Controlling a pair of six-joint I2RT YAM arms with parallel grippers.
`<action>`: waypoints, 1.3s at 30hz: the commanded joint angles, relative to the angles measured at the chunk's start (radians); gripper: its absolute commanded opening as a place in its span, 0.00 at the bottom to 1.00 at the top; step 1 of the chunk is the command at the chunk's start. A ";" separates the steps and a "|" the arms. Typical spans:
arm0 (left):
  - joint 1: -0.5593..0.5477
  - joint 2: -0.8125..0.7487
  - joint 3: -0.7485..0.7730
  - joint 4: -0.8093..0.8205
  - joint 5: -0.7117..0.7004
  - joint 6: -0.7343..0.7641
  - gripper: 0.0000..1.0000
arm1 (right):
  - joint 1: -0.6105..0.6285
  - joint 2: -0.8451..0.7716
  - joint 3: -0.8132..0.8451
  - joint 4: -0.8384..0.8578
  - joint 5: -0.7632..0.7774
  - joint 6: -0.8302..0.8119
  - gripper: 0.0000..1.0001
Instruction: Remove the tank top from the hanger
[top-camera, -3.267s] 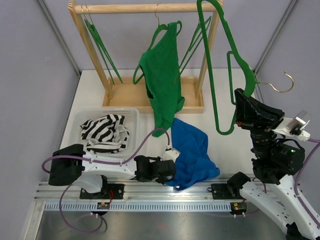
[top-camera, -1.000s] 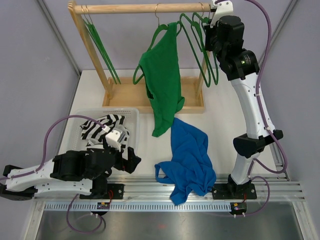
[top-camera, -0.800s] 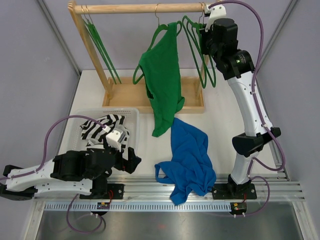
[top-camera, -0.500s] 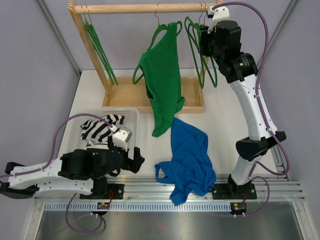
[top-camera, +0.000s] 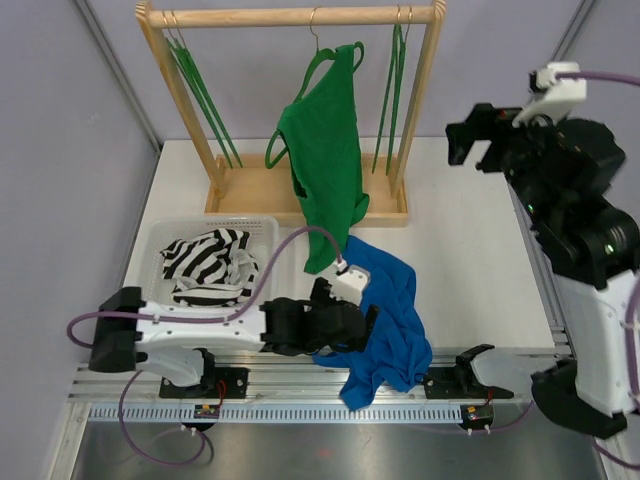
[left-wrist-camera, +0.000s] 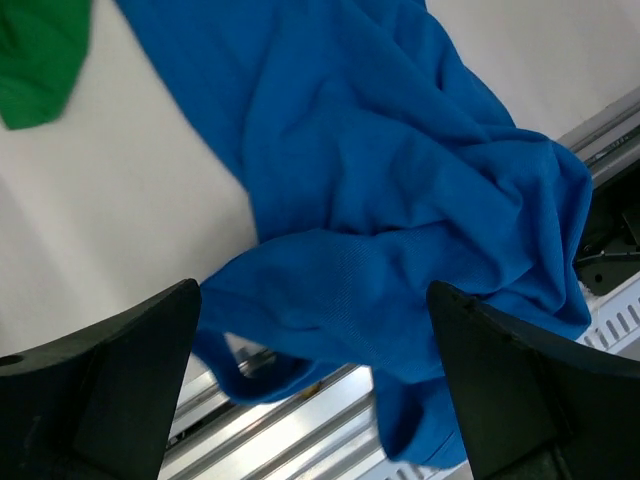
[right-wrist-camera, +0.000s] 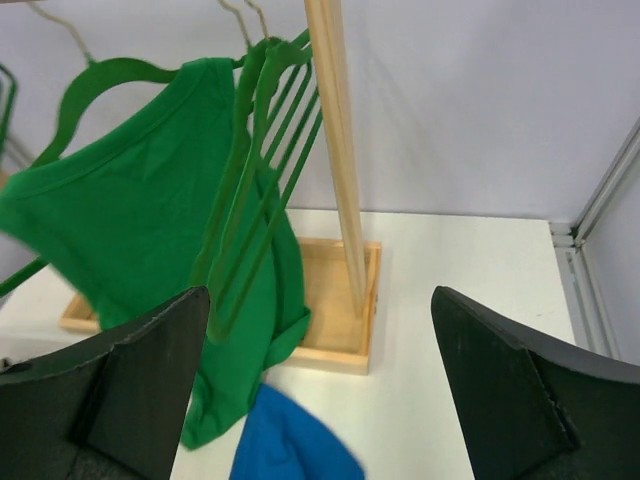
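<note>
A green tank top (top-camera: 325, 160) hangs from one strap on a green hanger (top-camera: 318, 68) at the middle of the wooden rack; the right wrist view shows the tank top (right-wrist-camera: 130, 230) at the left. My right gripper (top-camera: 478, 138) is open and empty in the air, to the right of the rack and apart from it, its fingers (right-wrist-camera: 130, 390) wide. My left gripper (top-camera: 352, 318) is open and low over a crumpled blue garment (top-camera: 385, 300) on the table. Blue cloth (left-wrist-camera: 380, 180) fills the left wrist view and lies below the left gripper (left-wrist-camera: 312, 295).
The wooden rack (top-camera: 290, 15) carries empty green hangers at its left end (top-camera: 200, 90) and right end (top-camera: 395, 80). A white basket (top-camera: 262, 225) with a striped garment (top-camera: 210, 262) stands at the left. A metal rail (top-camera: 330, 388) runs along the near edge.
My right gripper opened, left an empty hanger on the rack's right end and pulled away to the right. The left arm swung right, over the blue garment.
</note>
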 joint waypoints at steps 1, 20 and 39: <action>-0.005 0.125 0.082 0.179 0.027 -0.006 0.99 | 0.000 -0.149 -0.143 -0.047 -0.068 0.083 0.99; -0.006 0.522 0.147 0.213 0.121 -0.091 0.00 | 0.000 -0.553 -0.439 -0.076 -0.517 0.134 1.00; -0.014 -0.175 0.488 -0.650 -0.503 -0.135 0.00 | 0.002 -0.568 -0.518 -0.030 -0.459 0.128 1.00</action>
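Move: The blue tank top lies crumpled on the table below the open left hand, its middle about 6 cm to the right, 13 below and just 1 ahead. The crate with the striped top is some 30 cm left, 15 ahead and 10 below; the green tank top's hem hangs about 6 left, 14 ahead and 10 below. From the right hand, the blue top's middle lies roughly 19 cm back, 12 left and 50 below. The left hand drops about 13 cm while drifting some 8 cm right, shuts its fingers on the blue tank top and pinches a bunch of the cloth, then lifts it about 25 cm, swinging left and a little forward towards the crate as the wrist turns some 15 degrees counter-clockwise. The right hand, empty and open, draws back about 17 cm from the rack and sinks some 8, turning around 27 degrees counter-clockwise before it settles. ##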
